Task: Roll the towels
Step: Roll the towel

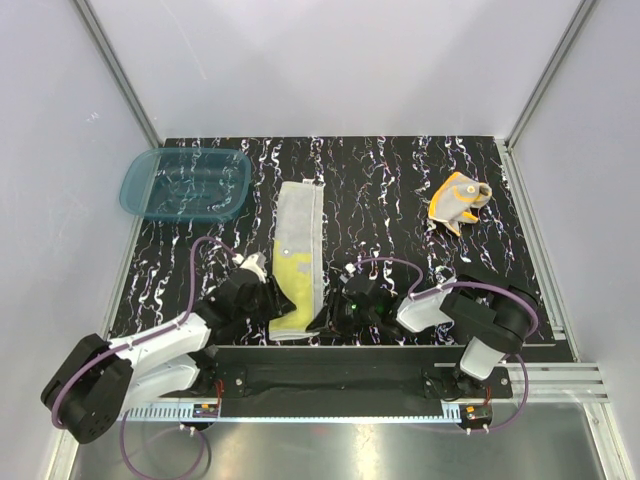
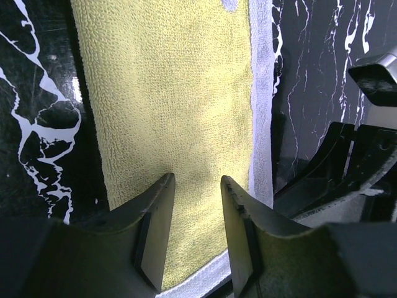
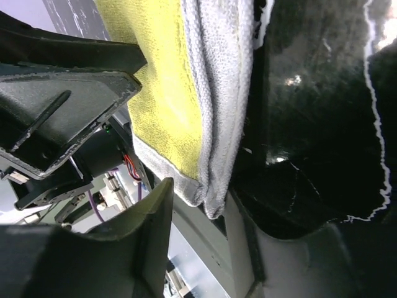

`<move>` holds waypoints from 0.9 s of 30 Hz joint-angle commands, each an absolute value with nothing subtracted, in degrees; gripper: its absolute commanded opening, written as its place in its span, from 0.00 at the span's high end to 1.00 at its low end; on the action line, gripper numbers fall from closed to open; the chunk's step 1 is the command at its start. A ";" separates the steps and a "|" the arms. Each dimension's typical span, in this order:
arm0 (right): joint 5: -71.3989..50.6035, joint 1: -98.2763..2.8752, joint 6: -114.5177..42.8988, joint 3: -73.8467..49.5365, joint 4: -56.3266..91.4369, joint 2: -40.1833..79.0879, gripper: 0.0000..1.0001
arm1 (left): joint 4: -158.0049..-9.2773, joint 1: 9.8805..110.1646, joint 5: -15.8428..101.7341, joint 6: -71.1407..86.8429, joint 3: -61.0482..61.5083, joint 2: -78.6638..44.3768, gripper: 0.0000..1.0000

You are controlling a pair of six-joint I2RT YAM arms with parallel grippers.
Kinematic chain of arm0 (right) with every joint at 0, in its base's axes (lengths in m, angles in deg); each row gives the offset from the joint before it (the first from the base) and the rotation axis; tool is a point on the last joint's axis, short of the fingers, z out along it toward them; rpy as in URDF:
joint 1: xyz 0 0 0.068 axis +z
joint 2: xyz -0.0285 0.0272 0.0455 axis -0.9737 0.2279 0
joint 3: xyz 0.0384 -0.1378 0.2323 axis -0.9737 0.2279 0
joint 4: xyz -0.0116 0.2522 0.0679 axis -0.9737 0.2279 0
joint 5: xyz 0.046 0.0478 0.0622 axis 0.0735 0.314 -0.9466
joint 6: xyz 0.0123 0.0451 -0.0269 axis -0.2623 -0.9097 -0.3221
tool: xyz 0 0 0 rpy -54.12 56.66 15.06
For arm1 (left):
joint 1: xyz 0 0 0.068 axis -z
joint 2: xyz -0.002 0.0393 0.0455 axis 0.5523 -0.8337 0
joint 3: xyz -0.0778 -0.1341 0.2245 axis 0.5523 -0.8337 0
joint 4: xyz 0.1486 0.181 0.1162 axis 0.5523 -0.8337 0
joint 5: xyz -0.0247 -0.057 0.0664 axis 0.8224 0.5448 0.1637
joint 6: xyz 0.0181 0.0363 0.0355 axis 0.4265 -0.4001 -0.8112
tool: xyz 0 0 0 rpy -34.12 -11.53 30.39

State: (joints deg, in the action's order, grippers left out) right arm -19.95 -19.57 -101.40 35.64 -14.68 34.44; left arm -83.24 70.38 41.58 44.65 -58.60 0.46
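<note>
The pale yellow towel (image 1: 296, 262) lies flat as a long strip in the middle of the table, its grey-beige side folded along the right edge (image 3: 217, 68). Its near end reaches the table's front edge. My left gripper (image 1: 278, 302) sits over that near end, and in the left wrist view its jaws (image 2: 197, 180) stand open with yellow cloth (image 2: 173, 93) showing below the gap. My right gripper (image 3: 201, 202) is open around the towel's near right corner without pinching it. The orange towel (image 1: 457, 200) lies crumpled at the back right.
A translucent teal basin (image 1: 185, 183) stands at the back left. The black marbled table (image 1: 400, 190) is walled by white panels on three sides. The two grippers are close together at the front edge, with the right arm's body (image 2: 366, 155) just beside the left fingers.
</note>
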 commanded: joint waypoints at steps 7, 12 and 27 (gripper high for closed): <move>-18.66 -18.82 -101.24 36.85 -11.69 35.67 0.84 | -83.54 71.05 41.98 44.61 -59.90 0.78 0.59; -19.54 -18.82 -102.73 36.33 -8.63 31.81 0.96 | -88.90 71.84 39.71 42.33 -56.39 2.80 0.58; -16.29 -23.73 -105.55 23.67 15.20 22.65 1.00 | -88.56 72.11 41.36 39.77 -55.67 5.70 0.55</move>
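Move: The towel's near right corner sits practically between the right fingertips, about 1 cm back, 1 cm to the right and 1 cm below. From the right hand, its near left corner is some 11 cm to the left and 3 cm back, and the towel's middle about 15 cm ahead and 4 cm left. The left fingertips hover over the yellow part; from them the near right corner lies about 6 cm back and 7 cm right. Close the right gripper, already around the near right corner of the towel, sinking about 1 cm and easing slightly right as the fingers pinch the cloth. Then lift the pinched corner some 7 cm, carrying it about 3 cm forward late in the rise. Keep the left gripper over the yellow part, half open, letting it rise only about 2 cm. ##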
